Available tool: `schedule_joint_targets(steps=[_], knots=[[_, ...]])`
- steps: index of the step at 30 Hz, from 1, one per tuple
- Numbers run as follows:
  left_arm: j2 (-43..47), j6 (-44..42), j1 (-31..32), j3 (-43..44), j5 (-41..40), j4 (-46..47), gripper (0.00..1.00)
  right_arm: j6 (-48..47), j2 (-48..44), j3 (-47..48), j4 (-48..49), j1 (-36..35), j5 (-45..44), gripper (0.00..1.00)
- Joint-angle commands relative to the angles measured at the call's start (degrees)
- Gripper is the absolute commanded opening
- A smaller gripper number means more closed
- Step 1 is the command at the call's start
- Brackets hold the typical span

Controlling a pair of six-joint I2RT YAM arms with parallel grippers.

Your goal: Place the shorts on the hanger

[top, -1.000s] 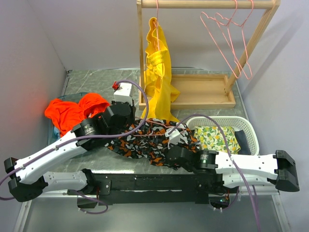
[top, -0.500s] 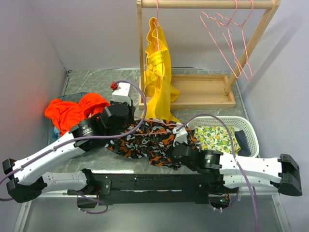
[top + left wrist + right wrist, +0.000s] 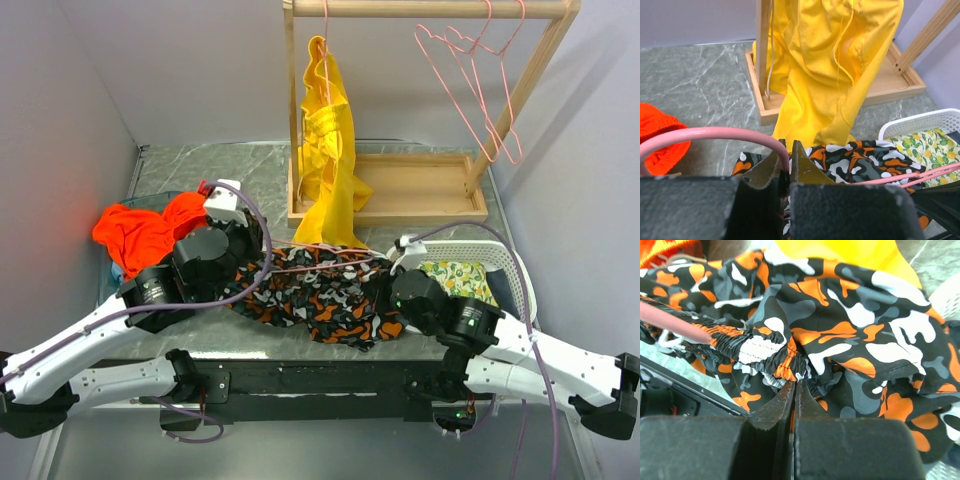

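Observation:
The shorts point(image 3: 320, 295), black with orange, white and grey camouflage print, lie bunched on the table between the two arms. The pink wire hanger point(image 3: 325, 249) lies across their top edge. My left gripper point(image 3: 262, 250) is shut on the hanger point(image 3: 715, 133), whose wire curves in from the left and ends between the fingers point(image 3: 807, 167). My right gripper point(image 3: 382, 275) is shut on the shorts point(image 3: 850, 315), pinching the gathered waistband at its tips point(image 3: 796, 382). One end of the hanger point(image 3: 672, 322) pokes into the waistband at the left of the right wrist view.
A wooden rack point(image 3: 420, 190) stands at the back with a yellow garment point(image 3: 325, 150) and spare pink hangers point(image 3: 470, 70) on it. An orange-red garment point(image 3: 150, 230) lies at the left. A white basket point(image 3: 505, 262) holding lemon-print cloth point(image 3: 455, 282) sits at the right.
The right gripper has shut on the shorts' waistband and moved right. The left gripper has pulled back to the left with the hanger. The shorts still lie bunched between the two grippers.

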State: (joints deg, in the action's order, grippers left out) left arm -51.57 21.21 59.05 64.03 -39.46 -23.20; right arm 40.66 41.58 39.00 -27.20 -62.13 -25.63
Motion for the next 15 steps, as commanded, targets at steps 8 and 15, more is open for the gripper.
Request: schedule_joint_targets(steps=[8,15], knots=[[4.55,-10.49,-0.07,-5.4,-3.25,11.42,0.01,-0.94,0.87,12.49,-12.86,6.67,0.58,0.0],[4.81,-13.3,0.89,-7.34,-3.25,14.06,0.01,-1.64,2.18,19.61,-17.18,6.85,-0.83,0.0]])
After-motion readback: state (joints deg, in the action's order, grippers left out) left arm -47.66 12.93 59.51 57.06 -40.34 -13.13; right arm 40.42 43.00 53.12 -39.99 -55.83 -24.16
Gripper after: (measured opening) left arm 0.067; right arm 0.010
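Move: The hanger's free end is some 4 cm left of the right hand, roughly 1 cm ahead and 6 cm above it; that hand already pinches the camouflage shorts' waistband. The yellow shorts' hem hangs about 15 cm ahead and 13 cm left of it, 10 cm lower, and the white basket is some 20 cm right, 4 cm ahead, 13 cm down. The pinched waistband lies about 28 cm right, 6 cm back and 15 cm below the left hand. The pinched waistband is lifted beside the hanger's free end: the right hand rises nearly 6 cm while drawing it about 3 cm to the right, fingers shut throughout. The left hand keeps its hold on the hanger near the hook and stays almost in place, only tilting its fingertips up some 5 degrees. ##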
